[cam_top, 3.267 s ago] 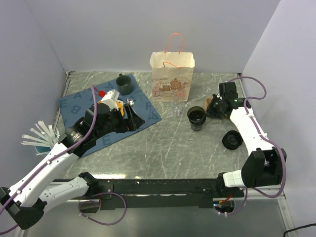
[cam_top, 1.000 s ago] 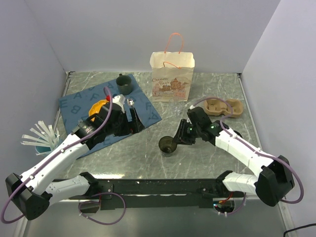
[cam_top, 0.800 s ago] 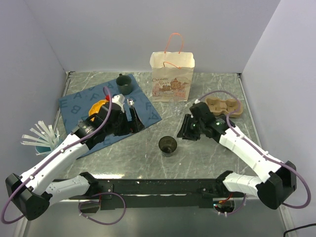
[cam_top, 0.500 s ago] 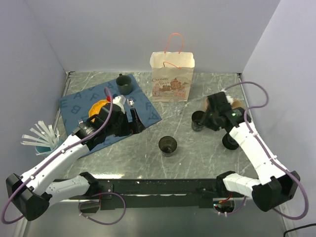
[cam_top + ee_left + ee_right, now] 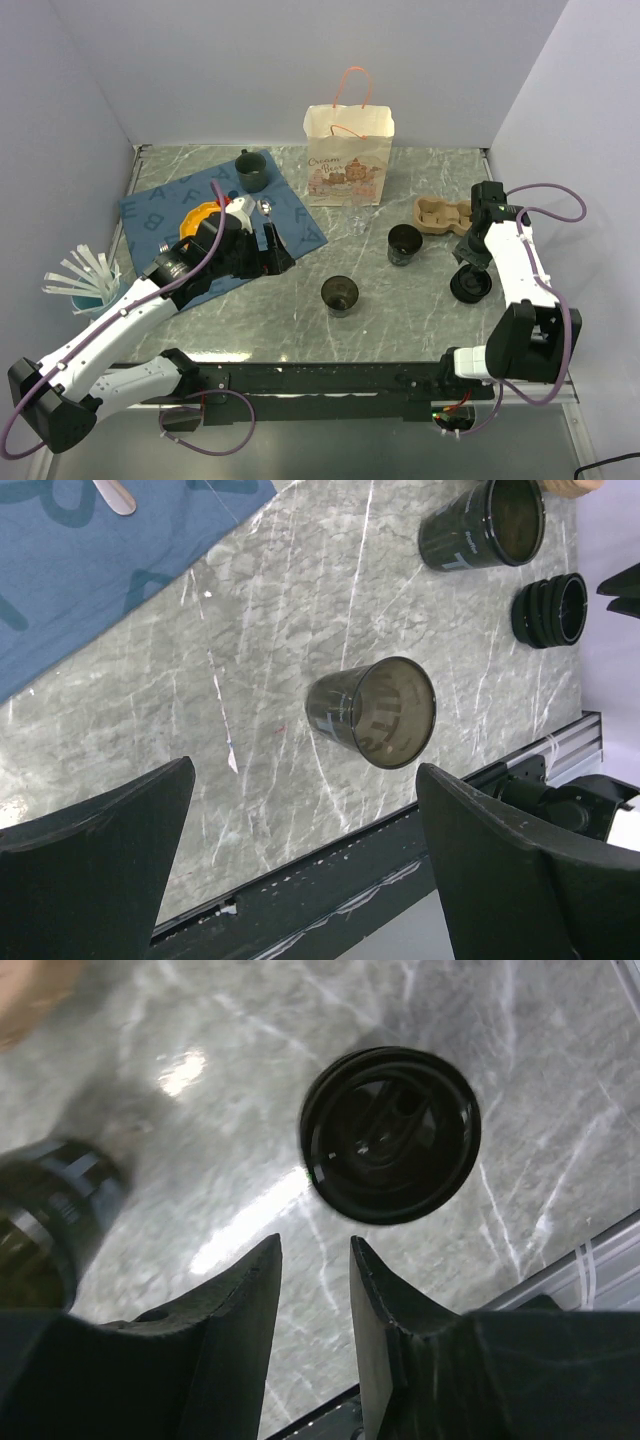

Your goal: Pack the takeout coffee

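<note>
Two dark lidless takeout cups stand upright on the marble table: one in the middle [image 5: 340, 294] [image 5: 385, 712], one further right [image 5: 403, 244] [image 5: 487, 525] [image 5: 50, 1222]. Black lids [image 5: 471, 285] [image 5: 390, 1135] [image 5: 548, 610] lie stacked to the right. The brown pulp tray [image 5: 443, 214] sits behind them. My right gripper [image 5: 468, 255] [image 5: 314, 1250] hovers just beside the lids, jaws a little apart, nothing between them. My left gripper [image 5: 275, 248] [image 5: 305, 780] hangs wide open above the table, left of the middle cup, holding nothing.
A paper bag [image 5: 348, 155] with pink handles stands at the back centre, a small clear glass [image 5: 358, 222] before it. A blue mat [image 5: 165, 205] at left carries a dark green mug [image 5: 251, 171] and an orange item [image 5: 195, 215]. White stirrers [image 5: 80, 275] fan out at far left.
My right gripper left the middle cup, swung right past the second cup, and now hovers by the lids. The left arm has moved down a little.
</note>
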`<state>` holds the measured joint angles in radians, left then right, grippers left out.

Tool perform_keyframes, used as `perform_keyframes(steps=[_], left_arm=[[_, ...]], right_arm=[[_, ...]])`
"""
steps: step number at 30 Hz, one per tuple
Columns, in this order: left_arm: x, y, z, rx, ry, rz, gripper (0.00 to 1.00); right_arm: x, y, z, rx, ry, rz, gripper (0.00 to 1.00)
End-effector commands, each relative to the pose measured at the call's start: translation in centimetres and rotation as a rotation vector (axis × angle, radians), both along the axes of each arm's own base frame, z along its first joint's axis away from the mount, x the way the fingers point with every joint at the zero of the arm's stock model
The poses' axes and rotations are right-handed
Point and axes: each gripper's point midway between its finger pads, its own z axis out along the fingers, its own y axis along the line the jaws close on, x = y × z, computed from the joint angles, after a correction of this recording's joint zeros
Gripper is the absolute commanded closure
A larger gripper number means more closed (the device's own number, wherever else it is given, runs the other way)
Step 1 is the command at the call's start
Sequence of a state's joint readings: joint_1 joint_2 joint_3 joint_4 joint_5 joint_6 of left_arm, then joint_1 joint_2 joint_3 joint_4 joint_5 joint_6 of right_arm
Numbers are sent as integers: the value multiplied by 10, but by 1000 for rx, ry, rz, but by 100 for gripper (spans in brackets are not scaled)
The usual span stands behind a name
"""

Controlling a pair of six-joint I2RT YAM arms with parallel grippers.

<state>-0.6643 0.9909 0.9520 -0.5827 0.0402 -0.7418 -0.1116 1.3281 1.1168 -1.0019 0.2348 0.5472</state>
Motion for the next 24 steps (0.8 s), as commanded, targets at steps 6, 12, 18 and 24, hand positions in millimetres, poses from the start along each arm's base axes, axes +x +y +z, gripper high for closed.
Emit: perform_keyframes(steps=[6,12,18,24], left_arm=[[0,5,5,10,-45,-8,1],[4,2,4,17,-37,-9,1],[5,2,2,21,-28,-4,1],[4,4,1,28,-27,0,1]], right_arm=[[22,-19,-31,47,13,-13,58],[22,-20,-40,54,42,-14,57],[22,-22,-47,60,43,-20,57],[18,-20,-56,76,50,-38,57]])
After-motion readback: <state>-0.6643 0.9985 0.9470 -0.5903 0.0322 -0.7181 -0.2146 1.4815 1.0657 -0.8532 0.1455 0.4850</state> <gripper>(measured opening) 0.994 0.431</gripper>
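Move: The stack of black lids is about 4 cm to the right hand's right, a centimetre or so back and some 7 cm below. Of its neighbours, the nearer dark cup stands about 11 cm left and 6 cm ahead of this hand, and the cardboard cup carrier about 16 cm ahead and 2 cm left, both below it. From the idle left hand the lids are roughly 43 cm right, 3 cm ahead and 16 cm lower. Down goes the right hand, about 5 cm and mostly early on, easing a couple of centimetres right and forward as it sinks towards the lid stack. The partly open fingers keep their gap and come in close at the stack's left-hand rim, one fingertip over the top lid; whether they touch can't be seen. The wrist tilts only slightly. ##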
